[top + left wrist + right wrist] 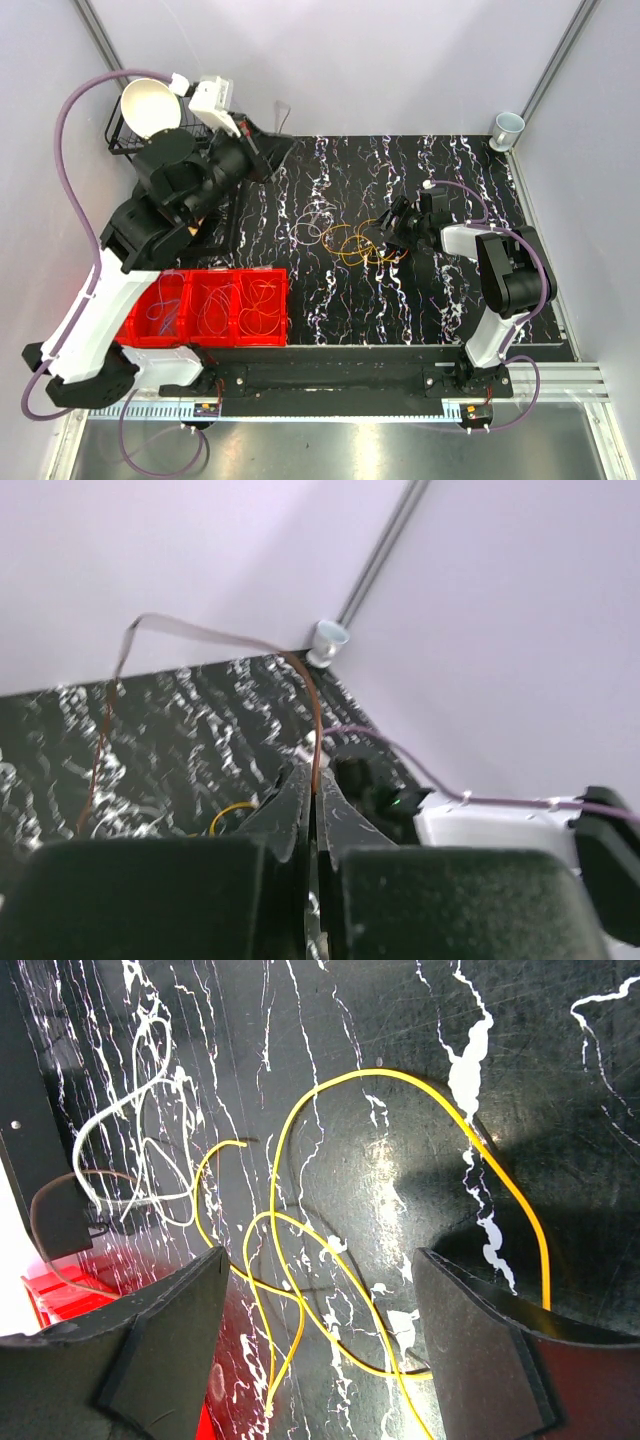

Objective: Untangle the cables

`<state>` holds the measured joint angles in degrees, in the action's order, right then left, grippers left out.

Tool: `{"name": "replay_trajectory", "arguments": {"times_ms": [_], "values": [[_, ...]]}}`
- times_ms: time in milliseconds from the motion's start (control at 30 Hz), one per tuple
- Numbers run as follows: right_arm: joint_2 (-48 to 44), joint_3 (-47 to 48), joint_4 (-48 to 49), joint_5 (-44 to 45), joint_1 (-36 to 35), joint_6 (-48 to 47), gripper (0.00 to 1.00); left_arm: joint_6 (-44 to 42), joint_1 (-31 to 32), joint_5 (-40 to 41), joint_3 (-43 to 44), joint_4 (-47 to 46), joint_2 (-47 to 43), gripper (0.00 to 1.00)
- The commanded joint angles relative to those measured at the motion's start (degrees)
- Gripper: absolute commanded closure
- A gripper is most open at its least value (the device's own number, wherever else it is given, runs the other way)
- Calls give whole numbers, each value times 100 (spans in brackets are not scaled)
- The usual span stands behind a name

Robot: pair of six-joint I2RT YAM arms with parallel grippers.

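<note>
My left gripper is shut on a thin orange cable. That cable rises from the closed jaws, arcs left and hangs down above the black mat. From above, the left gripper is raised over the mat's back left. Yellow cables lie looped at mid-mat beside paler loops. My right gripper hovers just right of them. In the right wrist view it stands open over the yellow cable loops, gripping nothing. A white cable lies further left.
A red three-part bin holding coiled cables sits at the mat's near left. A black wire basket with a white bowl stands at the back left. A small cup is in the back right corner.
</note>
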<state>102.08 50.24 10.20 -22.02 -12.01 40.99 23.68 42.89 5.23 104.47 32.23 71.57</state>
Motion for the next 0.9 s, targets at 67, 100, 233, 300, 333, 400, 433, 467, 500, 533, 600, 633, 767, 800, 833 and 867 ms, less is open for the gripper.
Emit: {"name": "replay_trajectory", "arguments": {"times_ms": [67, 100, 233, 300, 333, 400, 433, 467, 500, 533, 600, 633, 767, 800, 833, 867], "values": [[22, 179, 61, -83, -38, 5, 20, 5, -35, -40, -989, -59, -99, 100], [22, 171, 61, -92, -38, 5, 20, 31, -27, -49, -1024, -59, -126, 100], [-13, 162, 70, -92, -47, -3, 20, 75, -36, -181, -1139, -94, -310, 100], [-30, 135, 114, -118, -47, -4, 20, 84, -35, -224, -1139, -164, -433, 100], [-39, 135, 123, -118, -47, -12, 20, 75, -27, -277, -1130, -182, -468, 100], [-48, 118, 141, -127, -47, -4, 20, 84, -27, -330, -1139, -225, -565, 100], [-57, 126, 158, -153, -47, -12, 20, 93, -27, -356, -1165, -234, -591, 100], [-66, 109, 176, -162, -47, -21, 20, 93, -27, -330, -1200, -243, -626, 100], [-101, 109, 184, -171, -38, -21, 20, 101, -27, -304, -1244, -252, -644, 100], [-118, 92, 193, -154, -47, -12, 20, 128, -27, -182, -1366, -261, -653, 100], [-119, 83, 184, -153, -38, -4, 20, 163, -27, -6, -1507, -235, -601, 100], [-127, 91, 176, -153, -47, -4, 20, 180, -27, 204, -1647, -217, -566, 100], [-127, 92, 141, -171, -47, 5, 20, 286, -27, 829, -2087, -199, -109, 100], [-136, 91, 141, -171, -47, 5, 20, 312, -35, 917, -2158, -199, 22, 100], [-145, 91, 132, -162, -38, -3, 20, 373, -36, 979, -2272, -208, 311, 100], [-154, 91, 123, -162, -47, -4, 20, 391, -36, 953, -2307, -226, 488, 100]]}}
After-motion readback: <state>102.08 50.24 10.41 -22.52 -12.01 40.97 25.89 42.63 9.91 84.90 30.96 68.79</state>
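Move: The left hand already holds the brown cable high in the air. The white cable lies on the table some 48 cm below it, about 11 cm farther out and 2 cm to its left. At that same depth the yellow cable is roughly 5 cm ahead and 7 cm right, and the red bin's nearest compartment 8 cm back and 12 cm left. From the waiting right hand the white cable is about 14 cm left and 1 cm back. Keeping its fingers shut on the brown cable, the left hand bobs it over the table by the white cable: it sinks about 10 cm, comes back up some 3 cm, then drops again to end roughly 13 cm below where it began. The hand stays almost over the same spot, edging a little forward only at the end, and its fingers tip down and turn slightly, some 15 degrees in all. ##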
